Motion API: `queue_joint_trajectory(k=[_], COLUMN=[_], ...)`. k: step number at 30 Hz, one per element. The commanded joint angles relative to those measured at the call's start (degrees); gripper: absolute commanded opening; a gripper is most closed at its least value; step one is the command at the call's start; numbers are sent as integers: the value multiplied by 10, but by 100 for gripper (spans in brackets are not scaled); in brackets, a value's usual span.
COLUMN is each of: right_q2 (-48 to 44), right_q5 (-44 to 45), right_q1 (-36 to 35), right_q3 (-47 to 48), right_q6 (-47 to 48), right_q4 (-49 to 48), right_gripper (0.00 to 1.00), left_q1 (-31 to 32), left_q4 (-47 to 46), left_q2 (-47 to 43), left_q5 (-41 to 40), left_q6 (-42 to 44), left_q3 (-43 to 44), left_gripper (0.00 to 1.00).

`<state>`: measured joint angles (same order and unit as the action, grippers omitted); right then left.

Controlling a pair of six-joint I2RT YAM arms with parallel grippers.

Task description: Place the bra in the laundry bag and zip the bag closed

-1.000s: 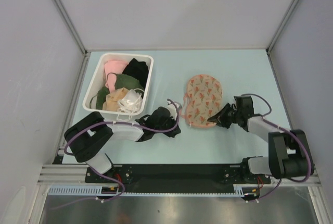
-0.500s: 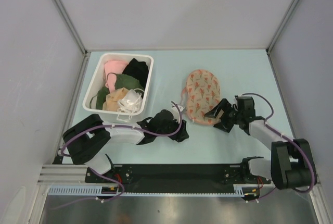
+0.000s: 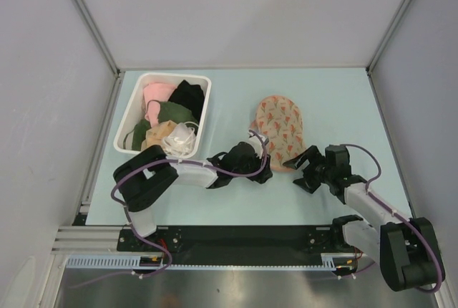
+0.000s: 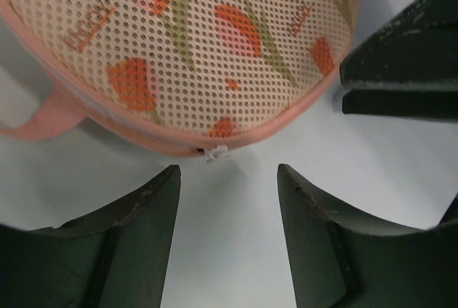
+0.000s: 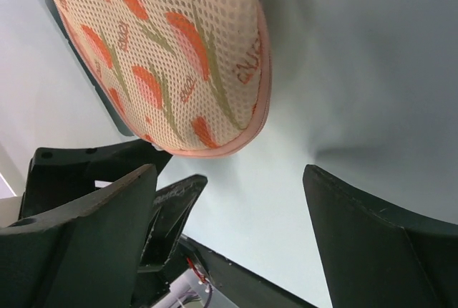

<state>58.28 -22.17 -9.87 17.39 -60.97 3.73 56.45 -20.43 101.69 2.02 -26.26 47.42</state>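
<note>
The laundry bag (image 3: 280, 129) lies flat on the table with its two halves together, patterned mesh facing up. In the left wrist view its pink zipper edge (image 4: 143, 132) runs unbroken, with a small white pull (image 4: 215, 154) at the near end. My left gripper (image 3: 265, 167) (image 4: 229, 170) stands open just short of that pull, touching nothing. My right gripper (image 3: 298, 172) (image 5: 229, 172) is open too, a little off the bag's (image 5: 172, 50) near right end. The bra lies in the white bin, at its near right corner.
A white bin (image 3: 129, 121) at the back left holds pink, green, beige, white and black garments. A pink loop (image 3: 254, 137) hangs off the bag's left side. The left gripper's fingers (image 5: 168, 204) and the right gripper's finger (image 4: 401, 71) lie close together near the bag.
Both grippers have gone from shut to open. The right one let go of the bag's edge and drew back towards me. The left arm swung right up to the bag's near end.
</note>
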Motion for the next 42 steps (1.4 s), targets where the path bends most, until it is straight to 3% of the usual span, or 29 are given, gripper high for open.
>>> queue_joint_trajectory(k=[1, 14, 17, 20, 21, 22, 31, 37, 39, 42], right_q2=[1, 38, 39, 40, 40, 38, 39, 64, 79, 91], right_q5=[35, 73, 84, 90, 97, 100, 158, 185, 191, 197], right_q1=[-30, -92, -99, -101, -101, -101, -124, -130, -131, -131], right_q3=[3, 5, 7, 5, 5, 4, -17, -19, -18, -16], right_q6=[-47, -85, -89, -94, -100, -104, -197, -212, -216, -216], right_q4=[-33, -76, -73, -74, -71, -69, -112, -137, -148, -150], right_gripper=[87, 80, 80, 80, 80, 80, 80, 73, 68, 44], left_q1=[-3, -5, -5, -5, -5, -5, 2, 17, 23, 25], left_q4=[-23, -80, -93, -87, -82, -75, -95, -102, -108, -109], left_q2=[20, 37, 37, 40, 41, 42, 10, -5, -4, -5], left_q5=[-43, -67, -68, -69, -68, -68, 2, 10, 13, 18], left_q6=[18, 21, 29, 36, 38, 38, -1, -8, -12, -22], left_q3=[31, 31, 31, 41, 44, 47, 15, -6, -10, -15], left_gripper=[62, 40, 31, 14, 2, 0, 0, 0, 0, 0])
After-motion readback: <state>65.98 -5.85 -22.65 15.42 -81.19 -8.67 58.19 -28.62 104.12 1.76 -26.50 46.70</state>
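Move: The laundry bag's zip pull sits just beyond the left hand's open fingers, about 3 cm ahead, 1 cm to the right and about level. The bag's middle is some 13 cm ahead and 4 cm right, its pink strap 12 cm ahead and 4 cm left. The right hand's target, the bag's near right corner, is about 2 cm ahead, 4 cm left and 2 cm below that hand. The left fingers shut on the zip pull after creeping about 3 cm forward, then draw it back by about as much, keeping their grip and easing slightly right. The right hand slides about 3 cm left to the bag's near right corner, then eases forward and down, turning some 10 degrees clockwise, its fingers partly closing above and below the edge. ##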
